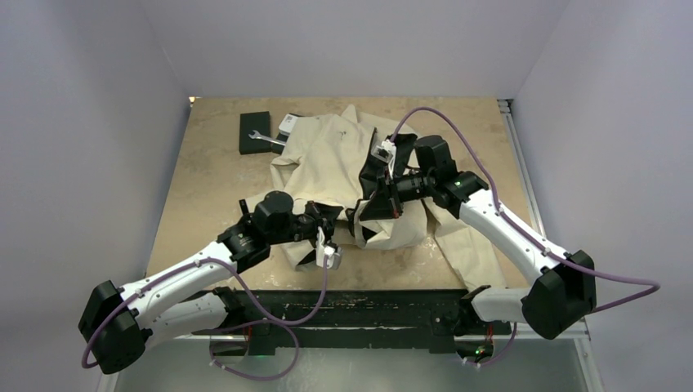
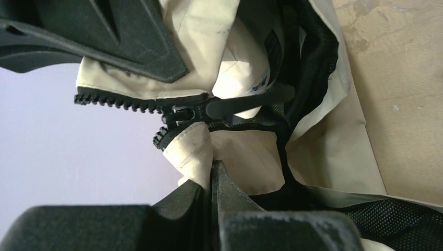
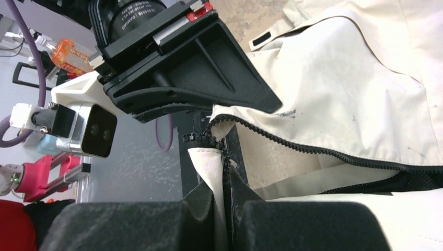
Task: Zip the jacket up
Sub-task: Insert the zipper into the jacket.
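Note:
The cream jacket (image 1: 335, 159) lies spread mid-table, its black lining (image 1: 372, 175) showing. Both grippers meet at its lower front edge. My left gripper (image 2: 213, 170) is shut on a cream hem corner beside the end of a zipper row (image 2: 159, 138). Just above it sit the black slider (image 2: 180, 114) and its pull tab (image 2: 245, 102), on the other toothed edge (image 2: 115, 101). My right gripper (image 3: 224, 178) is shut on a fabric edge with zipper teeth. From there an unjoined tooth row (image 3: 313, 150) runs away to the right. In the top view the left gripper (image 1: 340, 219) and right gripper (image 1: 368, 211) nearly touch.
A black box (image 1: 255, 132) with a silver wrench (image 1: 266, 139) on it lies at the back left, next to a small white item (image 1: 288, 123). Bare tan tabletop (image 1: 212, 188) stretches left of the jacket. The table's black front rail (image 1: 351, 306) runs just behind the arm bases.

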`<state>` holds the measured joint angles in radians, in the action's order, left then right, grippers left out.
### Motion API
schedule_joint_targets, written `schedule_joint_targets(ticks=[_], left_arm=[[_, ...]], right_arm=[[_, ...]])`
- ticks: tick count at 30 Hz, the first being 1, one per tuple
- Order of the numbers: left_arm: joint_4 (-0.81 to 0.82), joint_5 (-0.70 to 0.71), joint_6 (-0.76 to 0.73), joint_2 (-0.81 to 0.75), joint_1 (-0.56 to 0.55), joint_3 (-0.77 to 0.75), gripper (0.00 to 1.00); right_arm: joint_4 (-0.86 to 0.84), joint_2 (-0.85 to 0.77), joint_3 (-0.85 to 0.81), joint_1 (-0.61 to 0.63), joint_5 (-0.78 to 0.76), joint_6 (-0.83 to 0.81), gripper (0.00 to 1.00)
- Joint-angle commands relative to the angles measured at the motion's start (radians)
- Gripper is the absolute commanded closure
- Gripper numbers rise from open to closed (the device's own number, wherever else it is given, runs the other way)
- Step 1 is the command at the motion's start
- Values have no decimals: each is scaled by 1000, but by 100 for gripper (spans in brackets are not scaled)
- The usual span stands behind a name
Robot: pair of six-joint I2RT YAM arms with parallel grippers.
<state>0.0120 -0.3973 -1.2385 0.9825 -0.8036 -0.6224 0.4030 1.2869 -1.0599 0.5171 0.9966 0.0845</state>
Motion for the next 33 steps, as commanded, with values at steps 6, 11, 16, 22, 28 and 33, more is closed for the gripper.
schedule_joint_targets(ticks=[6,11,16,22,28,33], left_arm=[[-10,-56,-65,-38,-16,10,100],[71,27,26,-45,-17,20,98],[23,56,170,-88,-17,-17,67],[-116,-10,331,-167,-57,-83,13],[-136,120,409,-177,-143,-74,7],[-177,202,478,-184,-195,-101,5]], right_arm=[[-189,-21,47,6,77,136,100],[-232,-40,96,6,105,187,100],[-280,-59,124,6,126,243,100],[-415,-72,162,6,158,357,100],[-606,-103,233,6,168,515,100],[-645,-118,267,5,161,564,100]])
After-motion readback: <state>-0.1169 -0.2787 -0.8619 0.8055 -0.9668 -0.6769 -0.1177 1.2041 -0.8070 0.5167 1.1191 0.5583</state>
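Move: My left hand is shut on the jacket's left zipper edge. The zipper pull hangs from its slider about 3 cm to its right, 3 cm back and 1 cm below. The right zipper strip, pinched in my right fingers, is roughly 5 cm right of my left hand, 3 cm back and 3 cm up. From my right hand the pull hangs about 2 cm to the left, level fore and aft, and 4 cm lower. I let go of the left zipper edge, opening my left fingers almost fully, and draw that hand about 5 cm back and 4 cm up, tilting it some 15 degrees, so the open jaws come in line with the zipper pull. My right hand keeps its pinch on the zipper strip, easing about 2 cm back and a little up while its fingertips tip upward. ##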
